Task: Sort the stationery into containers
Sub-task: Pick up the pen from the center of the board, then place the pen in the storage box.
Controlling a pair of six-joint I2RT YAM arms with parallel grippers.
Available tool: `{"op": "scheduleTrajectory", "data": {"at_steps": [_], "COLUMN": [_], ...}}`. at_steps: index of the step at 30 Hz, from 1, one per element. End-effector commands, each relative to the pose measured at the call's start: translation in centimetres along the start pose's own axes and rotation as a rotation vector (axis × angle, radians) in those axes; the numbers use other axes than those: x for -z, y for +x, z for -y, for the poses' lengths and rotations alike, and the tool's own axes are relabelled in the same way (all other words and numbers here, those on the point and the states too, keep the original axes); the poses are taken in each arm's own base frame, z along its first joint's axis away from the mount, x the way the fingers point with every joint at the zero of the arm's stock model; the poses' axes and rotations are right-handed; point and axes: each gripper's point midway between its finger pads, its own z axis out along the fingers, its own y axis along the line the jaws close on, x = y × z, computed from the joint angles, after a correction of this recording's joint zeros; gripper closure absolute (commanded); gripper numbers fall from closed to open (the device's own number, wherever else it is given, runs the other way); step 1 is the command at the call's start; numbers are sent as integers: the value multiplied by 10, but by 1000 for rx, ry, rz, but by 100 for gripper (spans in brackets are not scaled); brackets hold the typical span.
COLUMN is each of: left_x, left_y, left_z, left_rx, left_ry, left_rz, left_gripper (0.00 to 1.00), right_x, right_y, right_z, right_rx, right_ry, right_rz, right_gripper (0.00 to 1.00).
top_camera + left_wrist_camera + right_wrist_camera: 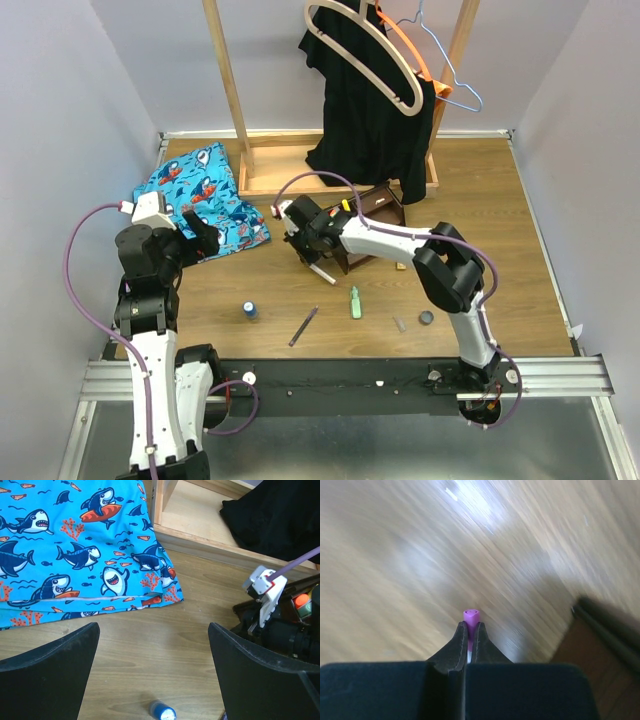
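My right gripper (306,246) (471,626) is shut on a pink marker (471,614), low over the table just left of the dark brown organizer (376,214). The marker's white body (322,273) slants out below the fingers. An orange marker (301,600) stands in an organizer slot. On the table lie a small blue bottle (249,310) (162,712), a thin purple pen (303,326), a pale green marker (355,302), a tan eraser (401,324) and a dark round disc (426,318). My left gripper (205,235) (152,670) hangs wide open and empty beyond the bottle.
A blue shark-patterned cloth (200,195) (75,545) lies at the back left. Behind the organizer stands a light wooden rack base (300,165) with a black garment (370,110) and hangers above it. Walls close in the table on three sides.
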Motion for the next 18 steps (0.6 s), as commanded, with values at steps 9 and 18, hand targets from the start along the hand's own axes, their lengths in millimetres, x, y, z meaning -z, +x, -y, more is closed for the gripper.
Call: {"op": "scheduleTrajectory", "data": {"at_steps": [9, 18], "left_x": [-15, -36], "left_y": [-16, -30], "left_z": [17, 38], "left_rx": [-56, -90], "left_ry": [80, 197], "left_rz": [-39, -78], "left_gripper": [1, 1], "right_x": [153, 254], "right_y": [-149, -167], "right_z": [-47, -9], "right_rx": [84, 100], "right_ry": [-264, -125], "right_rz": [727, 1126], "right_gripper": [99, 99]}}
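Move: The pen is already pinched in the right hand's shut fingers, just over the board. The organizer's pen compartment, where it can go, lies about 8 cm ahead, 9 to the right and 4 above. The green bottle lies 11 cm back and 12 right, the purple pen some 18 cm straight back, both about 2 below. From the left hand the compartment is roughly 13 cm ahead, 28 right and 17 below. The pen, still held in the right hand's shut fingertips, is raised fast and almost straight up, about 26 cm, swinging a few centimetres left early on and partly back again. Meanwhile the right wrist tips up by some 50 degrees, from pointing steeply down to pointing nearly level to the left. The empty, open left hand eases forward a little, turning slightly clockwise. ##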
